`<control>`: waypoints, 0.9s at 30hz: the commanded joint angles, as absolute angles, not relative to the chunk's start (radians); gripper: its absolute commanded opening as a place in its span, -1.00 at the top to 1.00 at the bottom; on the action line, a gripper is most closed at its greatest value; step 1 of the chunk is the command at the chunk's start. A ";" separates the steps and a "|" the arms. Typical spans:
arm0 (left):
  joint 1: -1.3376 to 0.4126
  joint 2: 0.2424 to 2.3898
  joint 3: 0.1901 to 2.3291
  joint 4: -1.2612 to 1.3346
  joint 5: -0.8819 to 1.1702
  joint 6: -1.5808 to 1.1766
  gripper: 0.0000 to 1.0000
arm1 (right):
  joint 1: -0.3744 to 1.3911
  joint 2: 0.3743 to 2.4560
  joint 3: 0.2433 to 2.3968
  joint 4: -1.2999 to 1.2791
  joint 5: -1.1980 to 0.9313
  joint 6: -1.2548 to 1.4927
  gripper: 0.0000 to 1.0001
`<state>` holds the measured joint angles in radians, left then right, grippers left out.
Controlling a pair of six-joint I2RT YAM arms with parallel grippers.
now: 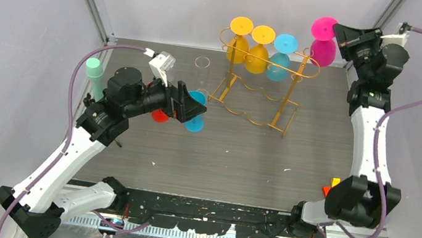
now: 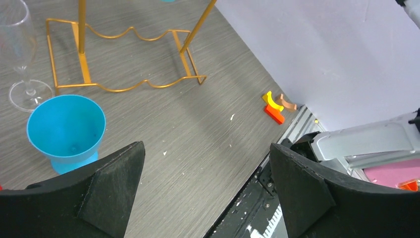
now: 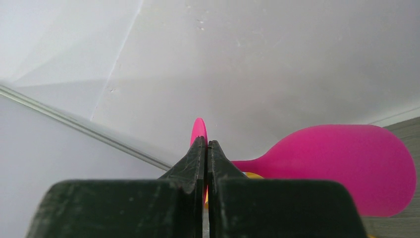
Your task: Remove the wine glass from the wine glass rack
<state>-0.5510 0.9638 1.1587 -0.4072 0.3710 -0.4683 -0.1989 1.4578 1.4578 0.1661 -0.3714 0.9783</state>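
The gold wire wine glass rack [image 1: 255,97] stands at the back middle of the table, with two yellow glasses [image 1: 248,48] and a teal glass [image 1: 280,60] hanging upside down from its top rail. My right gripper [image 1: 336,38] is shut on the foot of a pink wine glass [image 1: 324,48], held upside down in the air just right of the rack's right end. In the right wrist view the pink foot [image 3: 199,130] sits edge-on between the shut fingers [image 3: 190,163], bowl [image 3: 346,166] to the right. My left gripper [image 1: 188,111] is open and empty over the table's left.
A blue glass [image 2: 67,126] stands upright by my left gripper [image 2: 205,148], with a clear wine glass [image 2: 20,54] behind it and the rack's wavy base [image 2: 124,59] beyond. A green glass [image 1: 94,71] and a red object [image 1: 160,115] are at left. Small coloured pieces [image 2: 273,106] lie near the right arm's base.
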 commanded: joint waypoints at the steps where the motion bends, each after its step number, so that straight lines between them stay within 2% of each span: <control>1: -0.548 0.948 1.176 -0.325 0.413 -0.507 -0.99 | -0.204 1.276 1.534 0.098 -0.327 0.875 0.99; 6: -0.548 0.959 1.170 -0.277 0.449 -0.568 -0.99 | -0.204 1.131 1.569 0.009 -0.374 0.893 0.99; 11: -0.549 0.955 1.152 -0.211 0.465 -0.651 -0.99 | -0.204 1.022 1.489 0.033 -0.507 1.132 0.99; 18: -0.549 0.974 1.139 -0.125 0.486 -0.773 -0.99 | -0.199 0.907 1.200 0.434 -0.645 1.684 0.99; 23: -0.547 1.010 1.118 -0.016 0.499 -0.872 -0.99 | -0.183 0.824 1.022 0.590 -0.663 1.877 0.99; 27: -0.548 1.049 1.115 0.031 0.469 -0.921 -0.99 | -0.170 0.834 0.921 0.790 -0.670 2.067 0.99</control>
<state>-0.5510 1.0191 1.1156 -0.0967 0.4728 -0.8391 -0.1833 0.8627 0.9745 0.4763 -0.6346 1.7935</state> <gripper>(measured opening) 0.994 0.041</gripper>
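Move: Already clear of the rack, the pink wine glass hangs bowl-down from the right hand, whose receiving place, the open left gripper, is about 24 cm back, 33 cm left and 10 cm lower. From the right hand, the hanging blue glass is about 11 cm left, 1 cm back and 13 cm below; the rack's middle is 15 cm left, 7 cm back. From the left hand, the pink glass lies 24 cm ahead, 31 cm right; a standing blue glass is 6 cm ahead, 1 cm left, 20 cm below. Swinging back some 21 cm past the rack's right end, the right hand arcs up about 15 cm and sinks again by more than half of that, bearing left while it rolls left side up and turns counter-clockwise, about 30 degrees each; its shut fingers keep the pink glass's stem. The empty left hand, wide open, rises and eases right towards the glass, rolling left side down. ##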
